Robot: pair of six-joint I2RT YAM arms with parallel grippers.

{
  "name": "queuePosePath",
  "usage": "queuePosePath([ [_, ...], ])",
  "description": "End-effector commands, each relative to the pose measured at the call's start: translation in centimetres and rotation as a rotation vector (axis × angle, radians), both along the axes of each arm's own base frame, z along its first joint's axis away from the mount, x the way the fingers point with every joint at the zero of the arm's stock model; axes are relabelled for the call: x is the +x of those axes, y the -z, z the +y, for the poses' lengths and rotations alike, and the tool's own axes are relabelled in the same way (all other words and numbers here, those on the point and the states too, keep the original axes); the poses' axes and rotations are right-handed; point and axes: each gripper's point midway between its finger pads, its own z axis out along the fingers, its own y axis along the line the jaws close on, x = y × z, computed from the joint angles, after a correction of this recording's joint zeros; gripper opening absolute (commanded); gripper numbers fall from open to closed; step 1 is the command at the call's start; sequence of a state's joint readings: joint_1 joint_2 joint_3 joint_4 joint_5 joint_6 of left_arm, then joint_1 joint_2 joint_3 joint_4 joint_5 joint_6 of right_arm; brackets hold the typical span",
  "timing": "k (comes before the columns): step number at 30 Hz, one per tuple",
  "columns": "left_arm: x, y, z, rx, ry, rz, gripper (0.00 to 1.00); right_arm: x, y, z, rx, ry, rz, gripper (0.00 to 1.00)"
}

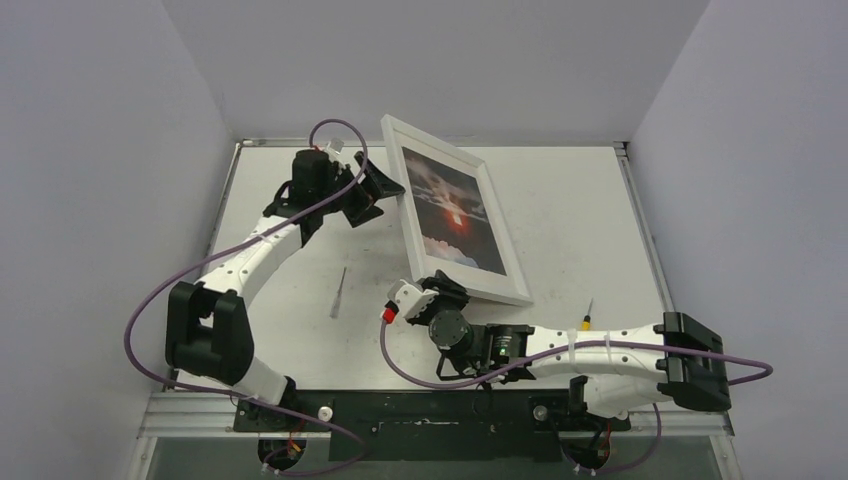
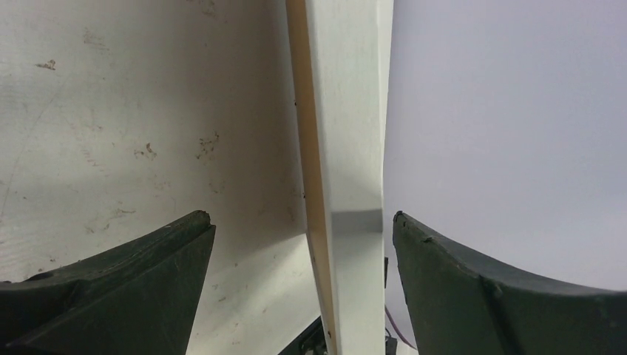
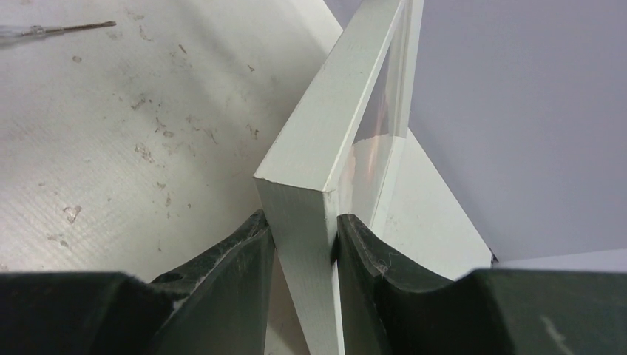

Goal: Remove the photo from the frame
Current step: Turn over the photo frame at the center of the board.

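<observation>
The white frame stands on edge on the table, leaning, with its glazed face turned right. The photo shows inside it, an orange-red sun under dark clouds. My right gripper is shut on the frame's near corner; in the right wrist view both fingers press the white edge of the frame at my right gripper. My left gripper is open at the frame's far left edge. In the left wrist view the frame edge runs between the spread jaws of my left gripper, with a gap on each side.
A thin grey tool lies on the table left of the frame, also in the right wrist view as a thin tool. A small screwdriver lies by the right arm. Grey walls close in the table on three sides.
</observation>
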State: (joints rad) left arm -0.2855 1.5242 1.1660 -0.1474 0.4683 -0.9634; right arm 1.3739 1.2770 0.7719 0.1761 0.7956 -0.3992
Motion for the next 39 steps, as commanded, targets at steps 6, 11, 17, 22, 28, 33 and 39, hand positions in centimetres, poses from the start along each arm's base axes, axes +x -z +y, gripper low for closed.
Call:
queuePosePath([
  [6, 2.0, -2.5, -2.5, -0.019, 0.016, -0.067, 0.89, -1.1, -3.7, 0.9, 0.196, -0.054, 0.018, 0.1],
  [11, 3.0, -1.6, -2.7, -0.001, -0.002, -0.047, 0.67, -1.3, -3.9, 0.6, 0.204, -0.063, 0.023, 0.12],
  [17, 3.4, -1.5, -2.7, 0.042, -0.023, -0.048, 0.25, -1.2, -3.2, -0.1, 0.168, -0.042, 0.034, 0.27],
  [22, 2.4, -2.9, -2.7, 0.029, -0.055, -0.068, 0.14, -1.6, -3.9, -0.1, 0.21, -0.047, 0.072, 0.64],
  [28, 1.2, -6.1, -1.4, 0.0, -0.122, -0.116, 0.1, -2.6, -6.2, 0.2, 0.325, -0.081, 0.145, 0.92],
  [33, 0.0, -9.0, -0.5, -0.023, -0.152, -0.157, 0.1, -2.7, -9.5, 1.0, 0.409, -0.038, 0.226, 0.98],
  [39, -1.2, -10.9, -0.6, -0.075, -0.162, -0.175, 0.1, -2.6, -11.1, 3.6, 0.406, 0.054, 0.329, 1.0],
])
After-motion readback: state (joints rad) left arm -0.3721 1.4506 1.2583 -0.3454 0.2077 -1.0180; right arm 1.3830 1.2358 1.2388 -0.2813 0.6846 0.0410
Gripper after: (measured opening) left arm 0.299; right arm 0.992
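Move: The frame stands tilted on its right side, its raised left rail about 3 cm right and 1 cm ahead of the open left hand, level with it; the frame's middle is some 14 cm right, 1 cm back and 9 cm below. The clear screwdriver lies roughly 17 cm back, 10 cm left and 20 cm below. The right hand still pinches the near left corner, the left rail's middle some 19 cm ahead and 3 cm left, 2 cm above. Left hand reaches 4 cm right-forward, pinches the raised rail and lifts; right lets go, rising some 12 cm. ##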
